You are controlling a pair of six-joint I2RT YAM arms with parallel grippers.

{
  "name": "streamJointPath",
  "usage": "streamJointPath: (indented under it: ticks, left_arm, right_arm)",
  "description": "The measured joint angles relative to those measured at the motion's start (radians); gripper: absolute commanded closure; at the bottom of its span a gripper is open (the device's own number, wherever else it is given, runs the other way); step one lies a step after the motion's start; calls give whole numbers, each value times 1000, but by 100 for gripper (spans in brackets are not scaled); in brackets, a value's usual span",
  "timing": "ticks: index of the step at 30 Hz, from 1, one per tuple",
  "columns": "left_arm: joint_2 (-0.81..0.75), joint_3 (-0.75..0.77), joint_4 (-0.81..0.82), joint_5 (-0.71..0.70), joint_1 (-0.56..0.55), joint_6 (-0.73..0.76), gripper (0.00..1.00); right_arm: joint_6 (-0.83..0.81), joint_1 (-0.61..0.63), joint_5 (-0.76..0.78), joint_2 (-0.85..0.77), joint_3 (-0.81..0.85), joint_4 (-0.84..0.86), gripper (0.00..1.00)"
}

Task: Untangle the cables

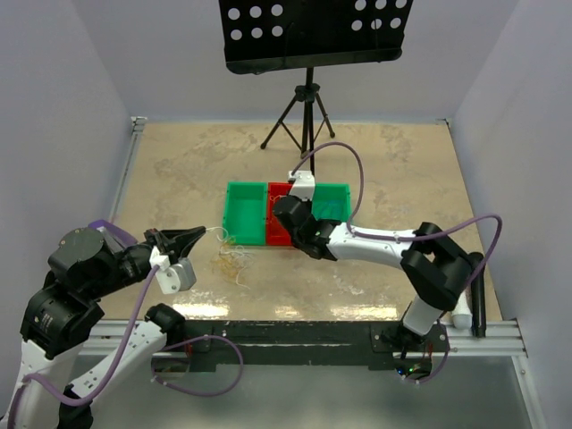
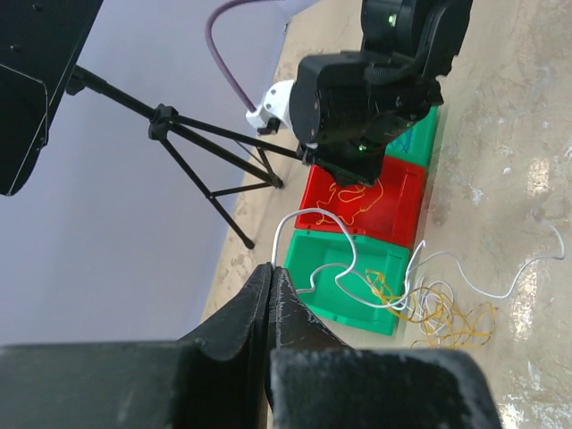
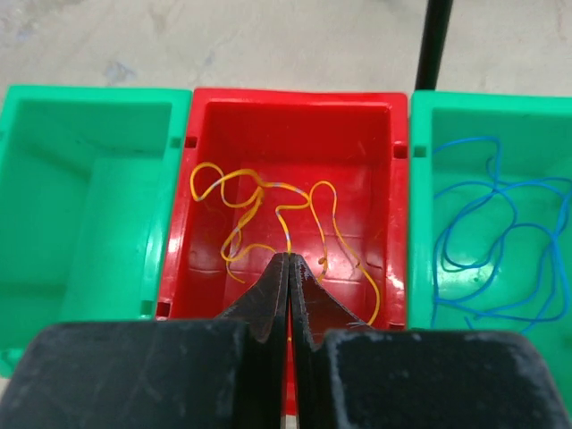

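My left gripper (image 1: 211, 234) (image 2: 271, 266) is shut on the end of a whitish cable (image 2: 344, 239), held above the table. That cable trails down to a loose tangle of whitish and yellow-orange cables (image 1: 234, 259) (image 2: 440, 313) lying in front of the bins. My right gripper (image 1: 286, 222) (image 3: 288, 257) hangs over the red bin (image 1: 279, 234) (image 3: 290, 112) and is shut on nothing, above a yellow cable (image 3: 239, 202) (image 2: 359, 198) that lies looped inside it. A blue cable (image 3: 483, 241) lies in the right green bin (image 3: 492, 107).
The left green bin (image 1: 246, 213) (image 3: 80, 197) (image 2: 350, 273) holds nothing. A black music stand on a tripod (image 1: 304, 107) (image 2: 206, 152) stands at the back of the table. White walls close the sides, and a metal rail (image 1: 295, 332) runs along the near edge.
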Motion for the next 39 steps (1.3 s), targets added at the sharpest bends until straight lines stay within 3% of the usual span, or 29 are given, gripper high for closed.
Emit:
streamJointPath:
  ticks: [6, 13, 18, 25, 34, 39]
  left_arm:
    - [0, 0, 1, 4, 0, 0, 100]
    - [0, 0, 0, 12, 0, 0, 100]
    - [0, 0, 0, 19, 0, 0, 100]
    - [0, 0, 5, 24, 0, 0, 100]
    - [1, 0, 5, 33, 0, 1, 100]
    - [2, 0, 4, 33, 0, 2, 100]
  right_arm:
    - [29, -4, -7, 139, 86, -54, 100]
    - [52, -13, -42, 186, 147, -98, 58]
    - [23, -10, -100, 14, 84, -61, 47]
    - [-46, 51, -205, -263, -79, 98, 44]
    - [-50, 159, -408, -117, -243, 173, 43]
    - [-57, 212, -481, -43, -249, 234, 39]
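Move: The right gripper, a yellow cable in its fingers, hangs over the red box, whose middle is about 2 cm ahead, 1 cm left and some 9 cm below. The left green box is about 2 cm ahead and 11 cm left, the right green box 2 cm ahead and 9 cm right. The yellow-white tangle lies some 10 cm back, 14 cm left and 11 cm below. From the left gripper the red box is about 22 cm ahead, 16 cm right and 33 cm down. Lower the right gripper about 5 cm into the red box and open the fingers past half to let go of the yellow cable. Lift clear over the box, then swing back some 16 cm and left towards the yellow-white tangle, sinking again and turning the wrist roughly 35 degrees counter-clockwise, fingers kept open. Hold the left gripper still, shut on the white cable. ##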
